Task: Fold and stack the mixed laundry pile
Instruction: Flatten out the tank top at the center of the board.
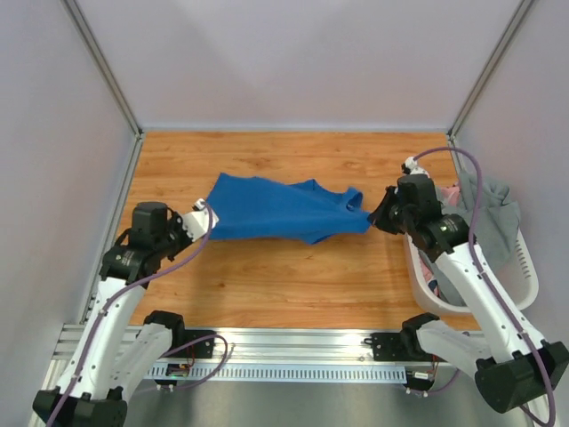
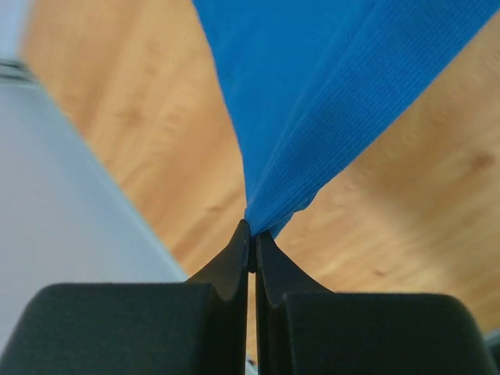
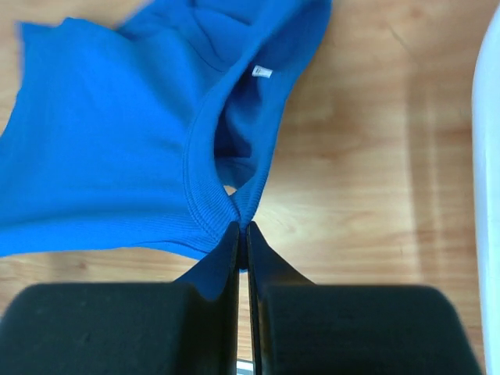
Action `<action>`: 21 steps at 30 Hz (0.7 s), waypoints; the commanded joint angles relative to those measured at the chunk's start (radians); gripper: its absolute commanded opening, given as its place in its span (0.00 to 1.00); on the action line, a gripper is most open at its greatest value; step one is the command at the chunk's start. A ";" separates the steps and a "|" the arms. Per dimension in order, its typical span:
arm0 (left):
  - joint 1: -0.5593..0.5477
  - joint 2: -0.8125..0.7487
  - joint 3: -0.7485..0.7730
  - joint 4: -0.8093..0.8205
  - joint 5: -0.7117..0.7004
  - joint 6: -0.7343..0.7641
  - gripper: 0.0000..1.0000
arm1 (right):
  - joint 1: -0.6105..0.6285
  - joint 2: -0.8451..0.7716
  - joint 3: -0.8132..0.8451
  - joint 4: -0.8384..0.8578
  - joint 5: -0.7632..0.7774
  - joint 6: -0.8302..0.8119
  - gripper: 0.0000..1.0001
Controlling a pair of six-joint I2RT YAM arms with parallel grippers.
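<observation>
A bright blue garment [image 1: 276, 209] is stretched across the middle of the wooden table between both arms. My left gripper [image 1: 206, 213] is shut on its left edge; in the left wrist view the blue cloth [image 2: 312, 101] fans out from the pinched fingertips [image 2: 251, 230]. My right gripper [image 1: 373, 216] is shut on its right end; the right wrist view shows the ribbed collar [image 3: 199, 195] clamped at the tips [image 3: 243, 228], a white label [image 3: 262, 73] inside the neck. A grey garment [image 1: 493, 218] hangs over the basket, with a bit of pink cloth [image 1: 450, 191] beside it.
A white slotted plastic basket [image 1: 524, 276] stands at the table's right edge behind my right arm; its rim [image 3: 488, 148] shows in the right wrist view. Grey enclosure walls [image 1: 53, 178] close in the left, back and right. A metal rail [image 1: 293, 342] runs along the near edge.
</observation>
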 commanded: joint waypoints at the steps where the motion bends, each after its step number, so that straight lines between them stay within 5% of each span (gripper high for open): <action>1: 0.006 -0.007 -0.168 0.013 0.083 -0.014 0.00 | -0.008 0.004 -0.121 0.085 0.019 0.032 0.00; 8: 0.006 0.081 -0.352 0.144 0.106 -0.030 0.00 | -0.019 0.259 -0.168 0.225 0.079 0.039 0.08; 11: 0.006 0.099 -0.366 0.143 0.129 -0.039 0.00 | -0.023 0.367 -0.128 0.233 0.066 0.028 0.40; 15: 0.006 0.063 -0.378 0.124 0.164 -0.037 0.00 | -0.003 0.346 -0.096 0.178 0.082 0.016 0.56; 21: 0.006 0.004 -0.392 0.098 0.173 -0.043 0.00 | 0.266 0.118 -0.201 0.190 0.211 0.118 0.52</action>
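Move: Both hands already pinch the near corners of the blue tank top, roughly 16 cm above the board. The left hand's landing place is about 5 cm nearer the base and 1 cm to its right; the right hand's is about 1 cm ahead and 1 cm to its right. The garment's middle is about 10 cm ahead and 20 cm right of the left hand, and some 14 cm below. The laundry basket stands level with the right hand, about 28 cm to its right and 9 cm lower. Still pinching the near corners of the tank top, both hands bring them down about 15 cm to the board, the left also drawing back about 5 cm, fingers tipping some 20 degrees further down. The right opens to about half and lets go of its corner, then rises some 4 cm and edges left over the cloth; the left keeps its grip low down. ##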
